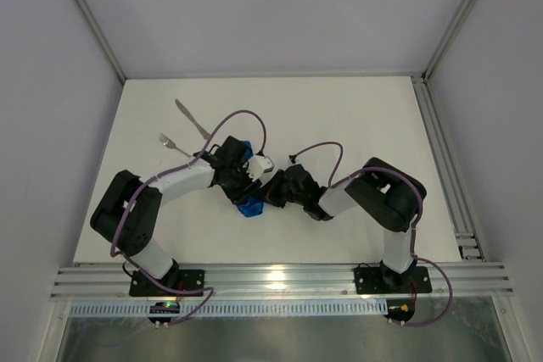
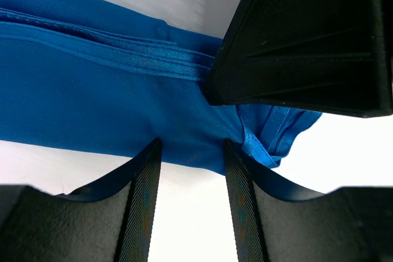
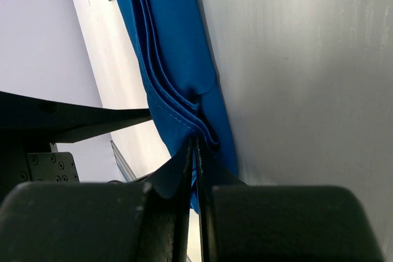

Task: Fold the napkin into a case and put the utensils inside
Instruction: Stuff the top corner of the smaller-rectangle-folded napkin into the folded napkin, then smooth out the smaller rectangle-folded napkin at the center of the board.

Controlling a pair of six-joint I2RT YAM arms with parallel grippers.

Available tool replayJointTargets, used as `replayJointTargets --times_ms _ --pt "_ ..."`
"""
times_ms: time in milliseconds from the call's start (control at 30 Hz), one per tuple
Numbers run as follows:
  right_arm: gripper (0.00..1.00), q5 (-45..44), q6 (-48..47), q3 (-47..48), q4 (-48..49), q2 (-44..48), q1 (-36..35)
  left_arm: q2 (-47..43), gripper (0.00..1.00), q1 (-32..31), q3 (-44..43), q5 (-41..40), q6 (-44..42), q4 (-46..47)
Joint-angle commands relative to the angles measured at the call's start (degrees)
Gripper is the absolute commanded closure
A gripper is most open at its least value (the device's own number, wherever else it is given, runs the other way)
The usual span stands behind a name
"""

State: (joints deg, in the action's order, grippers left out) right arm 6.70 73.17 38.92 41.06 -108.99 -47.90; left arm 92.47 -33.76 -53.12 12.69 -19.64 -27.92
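Observation:
The bright blue napkin [image 1: 249, 207] lies folded into a narrow band in the middle of the table, mostly hidden under both wrists in the top view. My right gripper [image 3: 196, 145] is shut on the layered hem of the napkin [image 3: 172, 59] at one end. My left gripper [image 2: 191, 151] is open, its fingers [image 2: 144, 200] standing apart at the long edge of the napkin [image 2: 92, 102], with bare table showing between them. From above, the left gripper [image 1: 244, 182] and the right gripper [image 1: 267, 192] meet over the cloth. The knife [image 1: 193, 119] and fork [image 1: 174, 144] lie to the far left.
The right gripper's black body [image 2: 307, 35] fills the upper right of the left wrist view, close above the cloth. White table [image 1: 356, 116] stretches to the right and back. A metal rail [image 1: 271, 279] runs along the near edge, and walls enclose the sides.

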Motion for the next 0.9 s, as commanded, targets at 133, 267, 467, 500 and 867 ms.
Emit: replayJointTargets --times_ms 133,267,467,500,867 --pt "0.93 -1.78 -0.92 -1.30 -1.06 -0.17 0.00 -6.41 0.55 5.34 -3.74 8.12 1.79 -0.72" --pt "0.93 -0.11 -3.02 -1.48 -2.38 0.00 0.61 -10.81 0.49 13.08 -6.90 11.83 3.73 -0.73" --pt "0.93 4.19 -9.44 0.89 -7.04 0.62 1.58 -3.71 0.38 18.28 -12.17 5.61 2.42 2.16" --pt "0.93 4.72 -9.97 0.99 -8.18 0.71 1.84 -2.04 0.38 18.64 -13.05 4.55 1.89 2.69" --pt "0.93 11.58 -19.37 1.77 -12.32 2.29 4.74 13.18 0.30 18.73 -21.85 6.30 -2.07 4.01"
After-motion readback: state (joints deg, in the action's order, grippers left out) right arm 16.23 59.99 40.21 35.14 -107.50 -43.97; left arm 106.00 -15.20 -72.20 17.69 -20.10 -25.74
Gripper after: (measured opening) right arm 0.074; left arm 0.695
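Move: For the left hand, standing at the left edge of the folded napkin's near part, the napkin's far end lies about 15 cm ahead and 3 cm to the left, a centimetre or two below. The near end is some 4 cm back and 2 cm right of the hand; the fork lies about 16 cm ahead and 19 cm left, the knife 25 cm ahead and 15 cm left. From the right hand the far end is about 14 cm ahead and 8 cm left. The left hand leaves the near part of the napkin and arcs forward and a little left over the table, rising about 11 cm and coming down again to its starting height at the napkin's far-left corner, some 14 cm farther out, turned about 15 degrees counter-clockwise, with its already parted fingers opening wider. Meanwhile the right hand, still shut on the right edge of the napkin's near part, keeps its hold low down, easing a centimetre or so to the right and turning about 10 degrees counter-clockwise. ##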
